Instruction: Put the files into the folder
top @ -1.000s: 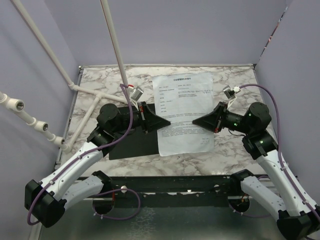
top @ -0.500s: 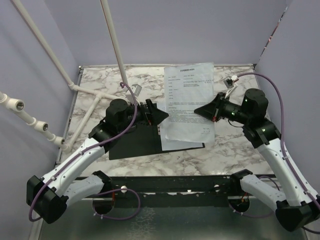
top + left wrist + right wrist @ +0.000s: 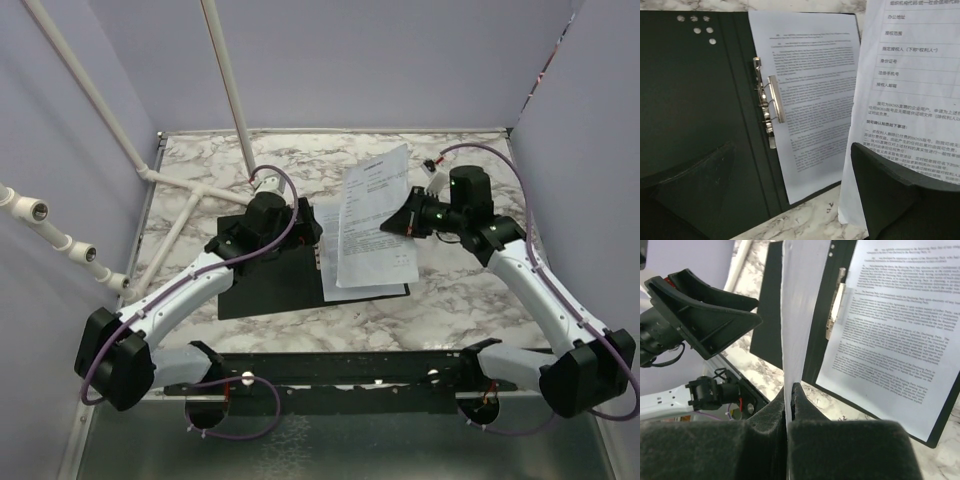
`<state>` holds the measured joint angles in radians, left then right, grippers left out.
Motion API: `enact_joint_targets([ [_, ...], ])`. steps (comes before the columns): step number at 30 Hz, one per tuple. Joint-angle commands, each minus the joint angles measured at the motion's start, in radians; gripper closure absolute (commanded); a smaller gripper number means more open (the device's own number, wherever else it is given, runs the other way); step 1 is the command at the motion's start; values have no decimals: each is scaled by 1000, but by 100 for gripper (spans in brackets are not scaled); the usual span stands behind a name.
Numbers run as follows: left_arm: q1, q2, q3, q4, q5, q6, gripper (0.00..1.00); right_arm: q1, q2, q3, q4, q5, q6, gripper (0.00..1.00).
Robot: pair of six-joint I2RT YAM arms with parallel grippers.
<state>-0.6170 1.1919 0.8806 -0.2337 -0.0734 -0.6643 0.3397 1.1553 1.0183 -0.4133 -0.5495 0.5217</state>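
The folder [image 3: 262, 285] lies open on the marble table, black inside up, with its silver clip [image 3: 771, 102] along the spine. One sheet of the files [image 3: 372, 288] lies flat on its right half. A second printed sheet [image 3: 375, 215] hangs tilted above that half, pinched at its right edge by my right gripper [image 3: 403, 222]. The right wrist view shows that sheet [image 3: 802, 305] edge-on between the shut fingers [image 3: 790, 395]. My left gripper [image 3: 308, 232] stands open over the folder's middle, touching nothing; its fingers [image 3: 905, 195] frame the lying sheet [image 3: 810, 90].
White pipes [image 3: 190, 205] cross the table's back left corner. Purple walls close in the left, back and right sides. The black frame rail [image 3: 330, 370] runs along the near edge between the arm bases.
My left gripper has let go of the sheet, opened wide and drawn back left. The right gripper has lowered the sheet and turned it, tilting it over the folder.
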Motion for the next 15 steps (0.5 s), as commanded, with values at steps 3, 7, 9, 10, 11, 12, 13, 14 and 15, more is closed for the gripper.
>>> enact_joint_targets([
  [3,23,96,-9,-39,-168,0,1,6,95,-11,12,31,-26,100],
  [7,65,172,-24,-42,-152,-52,1,7,181,-4,12,13,-44,100],
  [9,67,206,-27,-38,-153,-64,1,7,217,-2,23,-4,-53,100],
  [10,69,221,-30,-37,-158,-71,1,7,234,-7,37,-12,-52,100],
  [11,69,235,-33,-32,-161,-74,1,7,252,-8,48,-21,-51,100],
  [12,69,250,-35,-27,-166,-76,1,6,273,-8,56,-32,-51,100],
  [13,71,263,-35,-25,-174,-76,1,6,290,-6,62,-44,-53,100],
  [14,72,278,-35,-26,-181,-75,1,5,309,-4,70,-62,-56,100],
  [15,71,291,-36,-26,-184,-73,1,4,331,-3,79,-82,-57,100],
])
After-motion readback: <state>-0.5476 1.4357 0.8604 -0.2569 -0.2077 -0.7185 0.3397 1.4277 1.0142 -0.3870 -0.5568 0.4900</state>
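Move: The left hand, empty and wide open, has the folder's metal clip about 8 cm ahead, 2 cm right and 18 cm below. The black cover's middle lies 4 cm ahead and 11 cm left of this hand, the first file 8 cm ahead and 12 cm right, both as low as the clip. From the right hand, which holds the second file, the clip is some 11 cm ahead, 14 cm left and 23 cm down; the first file is 9 cm ahead and 5 cm left, as low. Downward, about 10 cm, the open left hand sinks towards the clip, easing 4 cm left and a little forward over the black cover while it tips down and turns counter-clockwise, each some 10 degrees. The right hand keeps the second file pinched by its right edge and lowers it about 9 cm over the first file, drifting slightly forward and tipping some 10 degrees further down. ##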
